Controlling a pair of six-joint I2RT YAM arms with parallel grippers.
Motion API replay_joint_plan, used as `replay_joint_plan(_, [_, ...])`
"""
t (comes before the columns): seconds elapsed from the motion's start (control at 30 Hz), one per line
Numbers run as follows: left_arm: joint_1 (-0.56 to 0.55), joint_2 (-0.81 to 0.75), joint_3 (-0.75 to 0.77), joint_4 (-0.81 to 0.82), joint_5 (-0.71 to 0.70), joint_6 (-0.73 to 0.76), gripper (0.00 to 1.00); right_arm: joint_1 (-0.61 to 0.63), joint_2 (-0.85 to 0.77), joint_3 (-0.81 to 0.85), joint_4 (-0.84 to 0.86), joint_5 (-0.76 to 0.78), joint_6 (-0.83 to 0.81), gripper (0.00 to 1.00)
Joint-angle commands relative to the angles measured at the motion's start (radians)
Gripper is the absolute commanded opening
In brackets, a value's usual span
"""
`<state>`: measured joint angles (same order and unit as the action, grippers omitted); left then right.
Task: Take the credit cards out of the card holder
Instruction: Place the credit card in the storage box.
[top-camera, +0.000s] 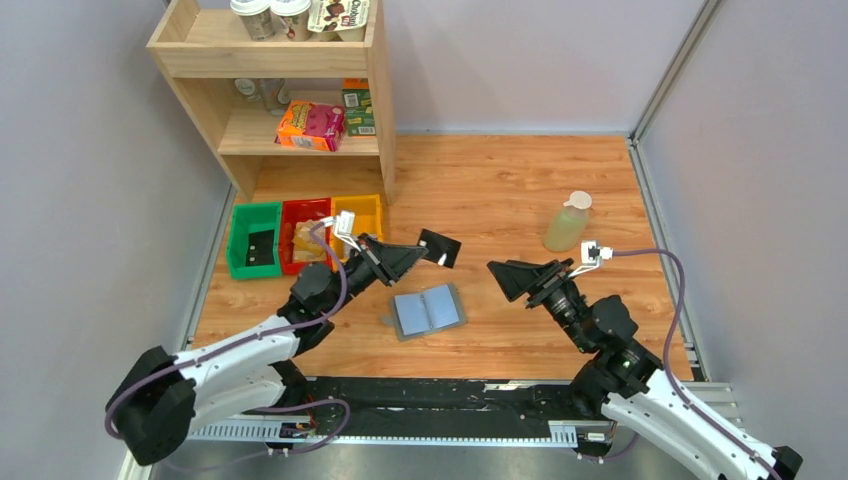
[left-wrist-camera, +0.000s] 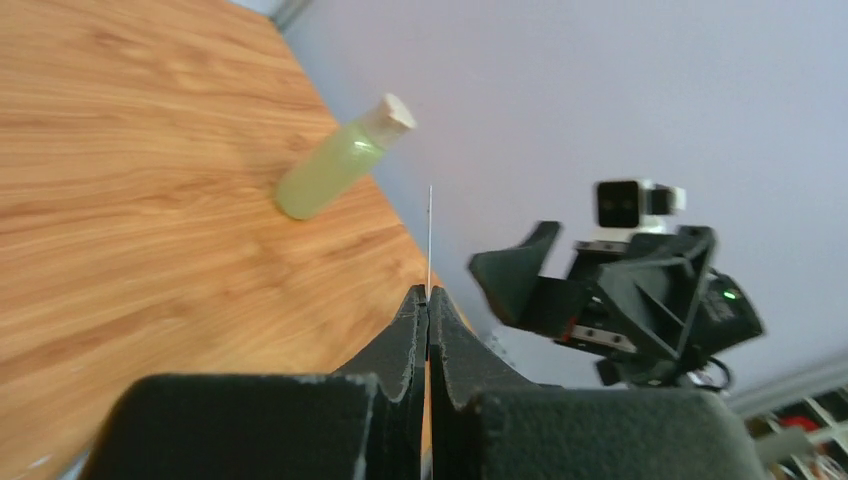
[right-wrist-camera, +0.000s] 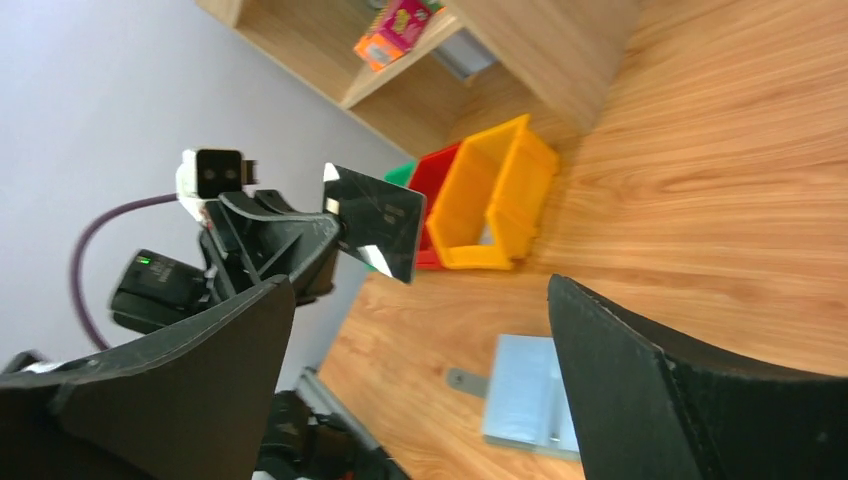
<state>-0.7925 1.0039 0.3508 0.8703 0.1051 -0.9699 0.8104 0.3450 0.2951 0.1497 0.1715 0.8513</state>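
Observation:
The card holder lies open and flat on the wooden table between the two arms, its pale bluish-grey inside up and its tab to the left; in the right wrist view the card holder shows low between the fingers. My left gripper is shut on one edge of a dark credit card, lifted above the table behind the holder. In the left wrist view the credit card is edge-on, a thin line rising from the left gripper. My right gripper stands open and empty, facing the card.
Green, red and yellow bins sit at the back left under a wooden shelf with boxes and cups. A bottle of pale green liquid stands at the back right. Grey walls close in both sides.

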Motion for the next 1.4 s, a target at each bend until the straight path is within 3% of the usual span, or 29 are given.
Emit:
replay_joint_plan(0.0, [0.149, -0.123, 0.043, -0.354, 0.007, 0.088, 0.0, 0.001, -0.049, 0.105, -0.332, 0.141, -0.173, 1.0])
replay_joint_plan(0.17, [0.439, -0.313, 0.073, -0.678, 0.06, 0.196, 0.0, 0.001, -0.061, 0.122, -0.404, 0.115, -0.274, 1.0])
replay_joint_plan(0.33, [0.712, -0.38, 0.142, -0.968, 0.137, 0.301, 0.0, 0.001, -0.052, 0.113, -0.407, 0.086, -0.356, 1.0])
replay_joint_plan(0.5, [1.039, -0.321, 0.189, -1.034, 0.214, 0.353, 0.0, 0.001, -0.029, 0.09, -0.354, 0.017, -0.4, 1.0])
replay_joint_plan(0.63, [1.191, -0.232, 0.276, -1.079, 0.182, 0.442, 0.0, 0.001, -0.024, 0.069, -0.325, -0.052, -0.417, 1.0])
replay_joint_plan(0.8, [1.285, -0.09, 0.372, -1.076, 0.099, 0.609, 0.0, 0.001, -0.037, 0.053, -0.311, -0.124, -0.439, 1.0])
replay_joint_plan(1.03, [1.306, 0.114, 0.465, -1.076, 0.067, 0.75, 0.0, 0.003, -0.07, 0.047, -0.323, -0.155, -0.498, 1.0])
replay_joint_plan(1.37, [1.306, 0.412, 0.539, -0.973, 0.307, 0.778, 0.0, 0.001, -0.09, 0.038, -0.334, -0.196, -0.515, 1.0])
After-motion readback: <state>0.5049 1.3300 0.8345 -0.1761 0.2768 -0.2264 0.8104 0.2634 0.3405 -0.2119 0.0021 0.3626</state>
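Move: The black credit card is already pinched in the left hand, and the green box it is bound for lies about 19 cm ahead of that hand, 42 cm to its left and 22 cm lower. Beside the green box, the red box is some 29 cm left of the hand and the yellow box about 16 cm left, both some 19 cm ahead and equally low. From the right hand, the green box is roughly 21 cm ahead, 59 cm left and 20 cm below. The black credit card, still pinched by the closed left fingers, is swept some 42 cm left, past the yellow and red boxes, and about 13 cm forward and down to the green box, sinking most steadily at the end. The wrist swings counter-clockwise until the fingers point forward and down. The empty right hand, already open, sinks about 6 cm and rolls its left side down some 30 degrees. ##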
